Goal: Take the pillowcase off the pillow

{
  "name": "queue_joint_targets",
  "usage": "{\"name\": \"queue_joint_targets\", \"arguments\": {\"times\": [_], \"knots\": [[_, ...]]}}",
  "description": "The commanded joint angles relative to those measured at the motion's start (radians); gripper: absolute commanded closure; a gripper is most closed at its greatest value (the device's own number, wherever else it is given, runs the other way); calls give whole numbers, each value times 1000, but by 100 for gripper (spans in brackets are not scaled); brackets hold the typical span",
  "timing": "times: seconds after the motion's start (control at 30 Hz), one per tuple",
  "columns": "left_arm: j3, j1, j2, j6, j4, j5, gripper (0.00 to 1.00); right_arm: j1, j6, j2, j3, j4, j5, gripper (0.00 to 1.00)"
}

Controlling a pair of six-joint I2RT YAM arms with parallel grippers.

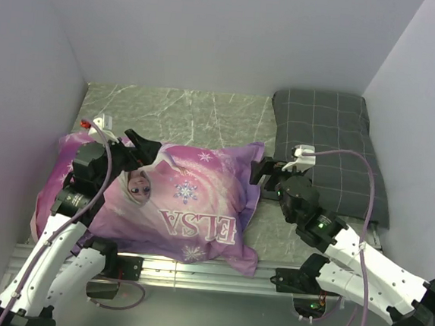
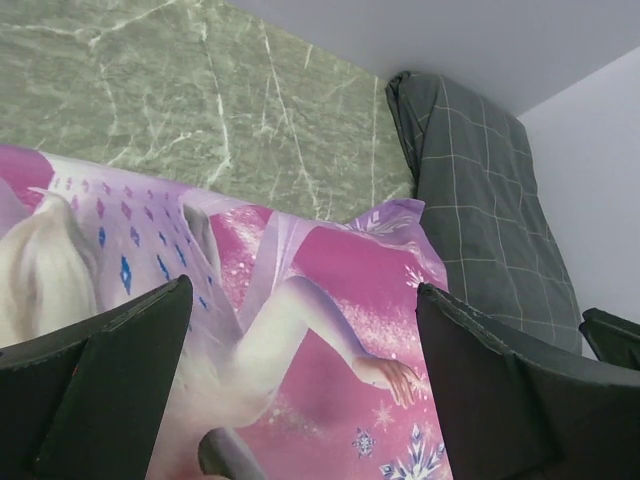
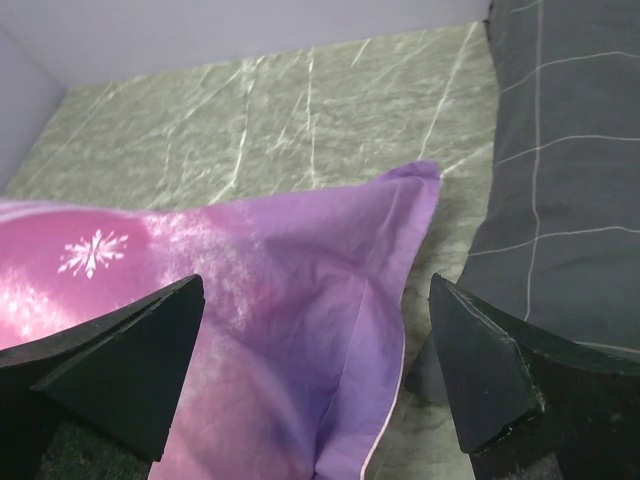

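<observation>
The pink-purple pillowcase (image 1: 183,202) with the cartoon girl and "ELSA" print lies plump on the marbled green table, covering the pillow, which is hidden inside. My left gripper (image 1: 144,150) is open, hovering over the case's left part above the girl print (image 2: 300,330). My right gripper (image 1: 264,171) is open at the case's right edge, its jaws either side of the purple seam and corner (image 3: 385,290). Neither gripper holds anything.
A dark grey checked pillow (image 1: 333,150) lies at the back right, close to my right arm; it also shows in the left wrist view (image 2: 480,210) and the right wrist view (image 3: 560,180). White walls enclose the table (image 1: 199,116) on three sides.
</observation>
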Motion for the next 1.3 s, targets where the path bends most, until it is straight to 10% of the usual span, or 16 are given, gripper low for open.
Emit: {"name": "queue_joint_targets", "arguments": {"times": [0.0,0.43,0.87,1.27], "knots": [[20,-2,-6,20,-17,-33,1,6,-56,15,41,22,-64,0],[122,-2,-90,-106,-305,-289,1,208,-204,123,150,-31,-73,4],[120,-2,-98,-120,-364,-326,1,710,-585,637,439,10,92,2],[294,-2,-41,-3,-382,-360,2,792,-838,1010,595,208,177,0]]}}
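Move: The pillowcase, still on the pillow, has its middle about 36 cm left and 11 cm back from the right hand, some 17 cm below. The ELSA lettering lies about 21 cm left and 16 cm back; the purple right border is 4 cm left and 2 cm ahead, and the dark cushion about 18 cm right and 9 cm ahead. From the left hand, the pillowcase's middle lies 4 cm right, 11 cm back and some 19 cm below. Across the pillowcase, from its right border to above its lettering, the open right hand sweeps about 30 cm left and 15 cm back, sinking some 8 cm, mostly late. Its fingers swing counter-clockwise to point largely left while its left side rolls down steeply. Meanwhile the open left hand shifts about 7 cm left and slightly back over the pillowcase, turning some 20 degrees counter-clockwise, and rises at the end. ##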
